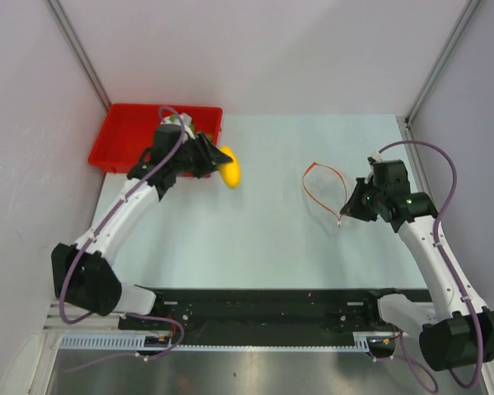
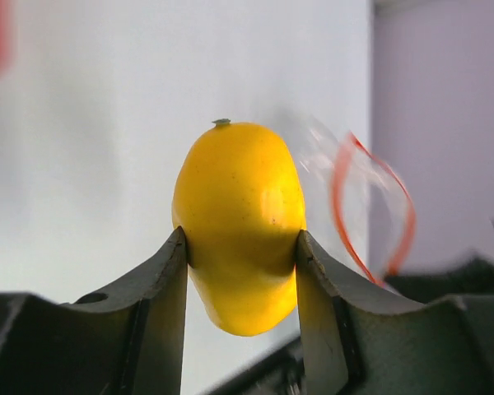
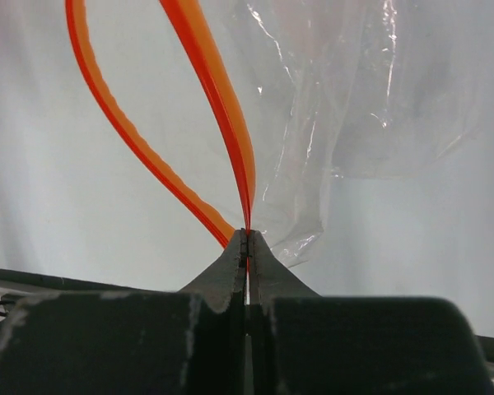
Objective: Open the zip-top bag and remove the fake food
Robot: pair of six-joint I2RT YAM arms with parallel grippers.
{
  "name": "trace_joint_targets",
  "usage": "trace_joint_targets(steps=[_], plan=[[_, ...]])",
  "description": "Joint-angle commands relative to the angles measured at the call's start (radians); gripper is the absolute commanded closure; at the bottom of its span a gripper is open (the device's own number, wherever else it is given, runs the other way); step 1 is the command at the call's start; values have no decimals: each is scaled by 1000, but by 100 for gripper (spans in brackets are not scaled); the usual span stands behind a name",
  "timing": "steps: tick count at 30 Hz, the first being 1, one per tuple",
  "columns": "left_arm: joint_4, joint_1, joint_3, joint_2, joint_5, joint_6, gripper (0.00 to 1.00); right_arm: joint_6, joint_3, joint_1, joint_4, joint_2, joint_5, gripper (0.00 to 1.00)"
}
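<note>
My left gripper (image 1: 216, 164) (image 2: 240, 247) is shut on a yellow mango-like toy fruit (image 1: 230, 168) (image 2: 239, 222) and holds it just right of the red tray, above the table. The clear zip-top bag (image 1: 325, 188) (image 3: 354, 99) lies right of centre with its red-orange zip strip (image 3: 218, 107) spread open in a loop; it also shows blurred in the left wrist view (image 2: 370, 206). My right gripper (image 1: 343, 216) (image 3: 247, 239) is shut on the bag at the corner of its zip strip. A white and green piece (image 1: 178, 122) shows in the tray behind the left arm.
The red rectangular tray (image 1: 128, 132) stands at the back left corner of the pale table (image 1: 255, 247). Grey walls close in the left, back and right sides. A black rail runs along the near edge (image 1: 255, 309).
</note>
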Motion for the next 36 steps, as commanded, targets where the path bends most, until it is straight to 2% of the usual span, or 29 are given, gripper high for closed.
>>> trace_joint_targets(steps=[1, 8, 10, 14, 18, 19, 20, 22, 23, 25, 26, 28, 29, 33, 36], plan=[[52, 225, 90, 148, -84, 85, 100, -25, 45, -39, -28, -16, 19, 100], [72, 472, 305, 423, -117, 97, 100, -37, 88, -76, -45, 0, 36, 100], [75, 539, 349, 481, -78, 74, 100, -37, 96, -84, -45, 6, 45, 100], [-60, 586, 586, 697, -92, 88, 100, -28, 96, -97, -46, 20, 59, 100], [-107, 607, 685, 787, -132, 80, 98, -16, 96, -110, -37, 39, 62, 100], [-112, 609, 705, 796, -140, 74, 94, -13, 96, -114, -34, 46, 65, 100], [-123, 610, 717, 810, -141, 73, 84, -11, 96, -114, -32, 47, 68, 100], [-146, 613, 769, 850, -144, 76, 74, -11, 96, -119, -26, 56, 71, 100], [-173, 612, 788, 864, -152, 79, 63, -11, 97, -123, -28, 59, 71, 100], [-210, 613, 841, 887, -161, 100, 55, -16, 99, -133, -37, 66, 68, 100], [-238, 610, 854, 887, -178, 108, 46, -19, 100, -143, -43, 64, 76, 100], [-267, 607, 871, 872, -193, 138, 35, -31, 103, -162, -69, 61, 93, 100], [-279, 607, 871, 861, -212, 149, 24, -40, 105, -197, -78, 58, 97, 100], [-318, 571, 837, 780, -291, 227, 22, -72, 117, -293, -144, 41, 153, 100], [-319, 525, 770, 674, -362, 269, 21, -108, 140, -295, -184, 30, 217, 100]])
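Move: Yellow fruit still pinched, the left hand hangs just outside the red bin's right front corner; the free spot in the bin for the fruit lies about 20 cm ahead, 28 cm left and 20 cm below. Around it are the cabbage, some 27 cm ahead and 18 left of the hand, and the orange fruit, roughly 19 ahead and 11 left. From the right hand that spot is about 29 cm ahead, 55 left and 13 below. Swinging the yellow fruit fast to the left and forward into the bin, the left hand covers roughly 38 cm across while sinking about 13, turns some 40 degrees counter-clockwise and tips further down, then slows and opens wide to let go. The shut right hand keeps its pinch on the zip-top bag's rim and draws the bag about 9 cm right, mostly at the end. ##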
